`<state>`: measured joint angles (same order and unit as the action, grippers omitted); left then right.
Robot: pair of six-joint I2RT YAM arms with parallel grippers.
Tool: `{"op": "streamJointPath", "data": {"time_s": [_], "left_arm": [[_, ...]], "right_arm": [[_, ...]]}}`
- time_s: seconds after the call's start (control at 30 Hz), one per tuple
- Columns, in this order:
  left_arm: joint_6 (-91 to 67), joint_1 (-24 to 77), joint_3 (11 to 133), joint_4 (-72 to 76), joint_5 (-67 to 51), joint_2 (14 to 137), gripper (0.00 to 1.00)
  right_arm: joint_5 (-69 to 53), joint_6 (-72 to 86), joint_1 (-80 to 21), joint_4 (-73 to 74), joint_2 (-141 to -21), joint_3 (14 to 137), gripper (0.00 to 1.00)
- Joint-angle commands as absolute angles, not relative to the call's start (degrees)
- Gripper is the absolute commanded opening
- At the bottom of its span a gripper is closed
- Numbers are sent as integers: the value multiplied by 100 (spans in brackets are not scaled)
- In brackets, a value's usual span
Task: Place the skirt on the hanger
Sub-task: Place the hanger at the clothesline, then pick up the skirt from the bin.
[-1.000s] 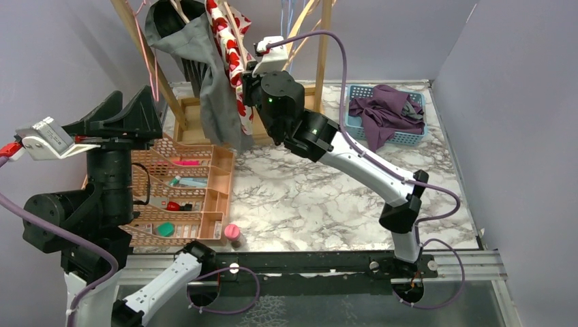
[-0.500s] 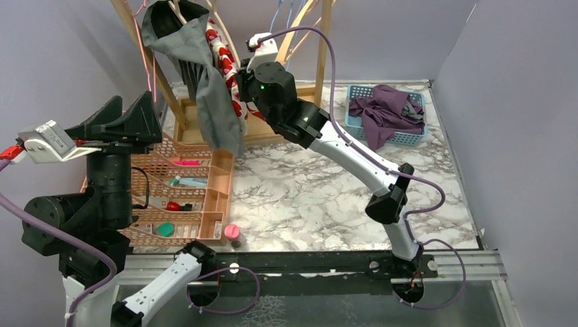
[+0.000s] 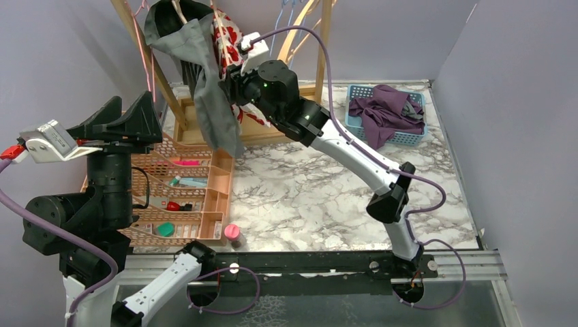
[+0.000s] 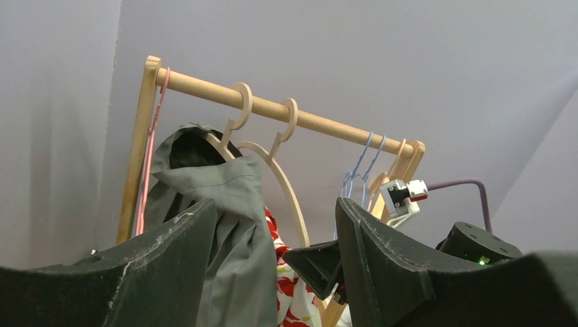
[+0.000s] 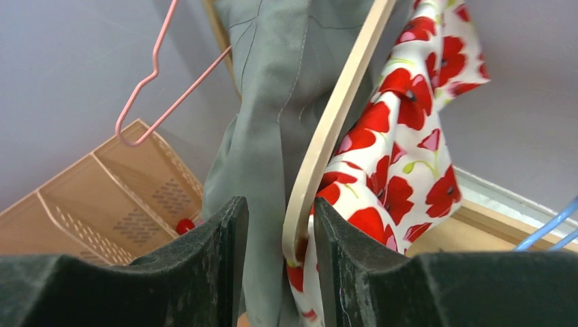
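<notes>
The skirt (image 3: 229, 39), white with red poppies, hangs over a pale wooden hanger (image 5: 328, 128) on the rack, next to a grey garment (image 3: 208, 89). My right gripper (image 3: 230, 76) is up at the rack. In the right wrist view its jaws (image 5: 279, 212) stand apart around the hanger's lower end, with the skirt (image 5: 403, 158) draped against the right finger. Neither finger presses on the hanger. My left gripper (image 3: 129, 102) is raised at the far left, open and empty. In its wrist view it (image 4: 272, 204) faces the rack and the hanger (image 4: 287, 181).
A wooden rail (image 4: 320, 122) carries the wooden hooks, blue wire hangers (image 4: 361, 163) and a pink wire hanger (image 5: 146, 82). An orange tray (image 3: 218, 178) of small items lies at the left. A blue basket (image 3: 354, 121) with purple clothes sits at the back right. A pink-capped bottle (image 3: 232, 231) stands near the front.
My right arm has gone slightly down and to the left, closer to the rack, carrying the skirt's lower part with it. Its jaws were shut and now stand apart. The left arm is still.
</notes>
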<state>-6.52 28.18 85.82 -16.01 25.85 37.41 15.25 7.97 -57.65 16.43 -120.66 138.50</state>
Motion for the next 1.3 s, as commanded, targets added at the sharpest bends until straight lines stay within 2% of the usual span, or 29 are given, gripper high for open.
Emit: {"op": "streamJointPath", "data": {"time_s": [0.0, 0.23, 0.3, 0.43, 0.57, 0.7, 0.77, 1.0, 1.27], "left_arm": [[-571, 2804, 8587, -1645, 2624, 3784, 68], [-559, 2804, 8531, -1757, 2278, 3813, 74], [-512, 2804, 8477, -1798, 2078, 3798, 79], [-313, 2804, 8196, -1834, 1400, 3707, 98], [-149, 2814, 7784, -1896, 498, 3614, 99], [-116, 2814, 7086, -1879, -604, 3613, 99], [-233, 2807, 6780, -1774, -1119, 3680, 99], [-689, 2805, 5958, -1183, -2852, 4029, 98], [-726, 2818, 5333, -899, -3594, 4302, 96]], "right_arm": [[965, 871, -5792, 1246, -11365, 13450, 47], [448, 1191, -5790, 1037, -10176, 12208, 57], [313, 1218, -5791, 911, -9716, 11634, 58], [431, 1142, -5792, 602, -8560, 10028, 62], [1557, 950, -5791, 665, -7542, 8813, 66], [2863, 987, -5627, 1173, -7171, 8444, 67], [2952, 1218, -5266, 1526, -7142, 8363, 67], [1743, 2203, -3069, 1740, -7149, 7357, 67], [1208, 2839, -797, 1531, -8230, 7069, 72]]}}
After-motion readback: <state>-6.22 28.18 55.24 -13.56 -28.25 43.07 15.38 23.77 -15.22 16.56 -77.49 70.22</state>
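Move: The purple skirt in the blue basket lies about 48 cm to the right hand's right, 14 cm ahead and 38 cm below. The hanger with the floral skirt is just 6 cm ahead of that hand and 3 cm left; the grey skirt hangs 4 cm ahead, 12 cm left, a little lower. From the left hand the purple skirt is roughly 34 cm ahead, 60 cm right and 54 cm down. Right hand, opening further, backs off the hanger then sweeps 40 cm right towards the basket; left swings down-right, opening. ##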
